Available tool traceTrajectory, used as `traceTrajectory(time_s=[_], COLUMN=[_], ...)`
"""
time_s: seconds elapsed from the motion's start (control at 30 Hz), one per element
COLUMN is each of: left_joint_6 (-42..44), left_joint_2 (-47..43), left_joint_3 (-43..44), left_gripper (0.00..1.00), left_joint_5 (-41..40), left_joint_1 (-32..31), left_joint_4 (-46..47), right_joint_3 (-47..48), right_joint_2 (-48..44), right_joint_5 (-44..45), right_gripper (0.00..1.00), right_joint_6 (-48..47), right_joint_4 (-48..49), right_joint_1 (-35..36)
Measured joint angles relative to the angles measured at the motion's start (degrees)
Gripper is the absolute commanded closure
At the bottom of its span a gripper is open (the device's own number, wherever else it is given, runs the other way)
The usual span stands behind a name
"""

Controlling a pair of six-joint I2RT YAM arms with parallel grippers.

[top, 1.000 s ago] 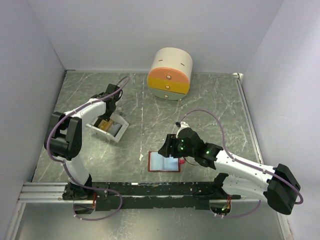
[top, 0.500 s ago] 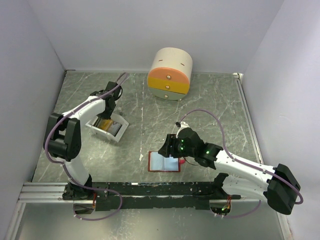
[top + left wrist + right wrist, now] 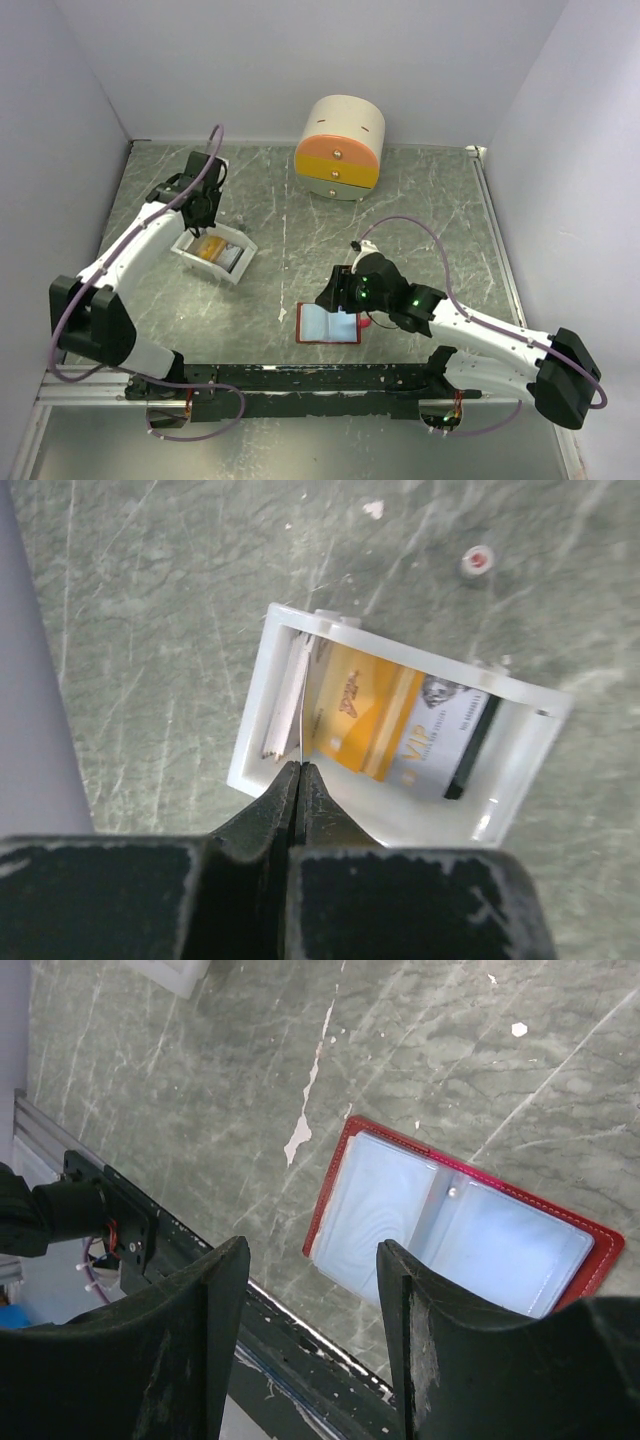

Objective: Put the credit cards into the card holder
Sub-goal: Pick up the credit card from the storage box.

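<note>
The card holder [image 3: 328, 324] lies open near the table's front, a red case with pale-blue sleeves [image 3: 450, 1230]. My right gripper [image 3: 335, 295] hovers just above its left half, open [image 3: 312, 1250], with nothing between the fingers. Far left, the white tray [image 3: 238, 268] holds credit cards [image 3: 212, 249]: an orange one [image 3: 355, 710], a pale VIP one [image 3: 440, 740] over a dark one, and a pale one leaning at the left wall. My left gripper [image 3: 203, 205] hangs above the tray's far-left end, shut [image 3: 299, 765] on a thin card seen edge-on [image 3: 300, 720].
A round cream-and-orange drawer box [image 3: 340, 147] stands at the back centre. The black rail [image 3: 150, 1240] runs along the near edge, close under the card holder. Walls close in the table on the left, back and right. A small red-and-white dot [image 3: 478, 558] marks the tabletop beyond the tray.
My left arm has risen above the tray, its gripper staying shut. The right arm and the card holder have not moved.
</note>
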Motion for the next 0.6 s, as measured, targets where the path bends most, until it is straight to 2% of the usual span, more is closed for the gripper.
traceTrajectory(time_s=[0.23,0.4,0.6], left_joint_6=[-3.9,-9.0,-16.6], left_joint_2=[-10.6,-19.4,-25.0], left_joint_3=[-2.3,-7.3,-13.0], left_gripper=[0.93,0.93,0.93], left_joint_5=[11.6,27.1,46.4], left_joint_1=[0.0,0.0,-0.1], left_joint_4=[1.2,5.6,12.0], right_joint_3=[0.1,0.1,0.0], right_joint_2=[-1.0,-2.1,-4.8], right_joint_5=[-1.9,-4.5,-6.8], right_gripper=[0.46,0.48,0.53], right_joint_6=[0.6,3.1,7.0], right_joint_4=[2.3,7.8,15.9], right_joint_1=[0.0,0.0,0.0])
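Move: My left hand already grips the black credit card above the storage box, whose middle is about 2 cm back, 1 cm right and 14 cm below. From that hand, my right gripper is some 19 cm back, 29 cm right and 5 cm lower; the card holder lies 21 cm back, 29 cm right and 16 cm below. From my right hand, the credit card is about 20 cm ahead, 30 cm left and 3 cm above. I carry the pinched credit card away from the storage box towards my right gripper, sweeping my left hand about 13 cm right while drawing back and rising, and rolling it some 50 degrees so the fingers swing round from down-and-forward to point right. My right hand rises about 9 cm and eases left to meet it, fingers levelling and staying half open. ##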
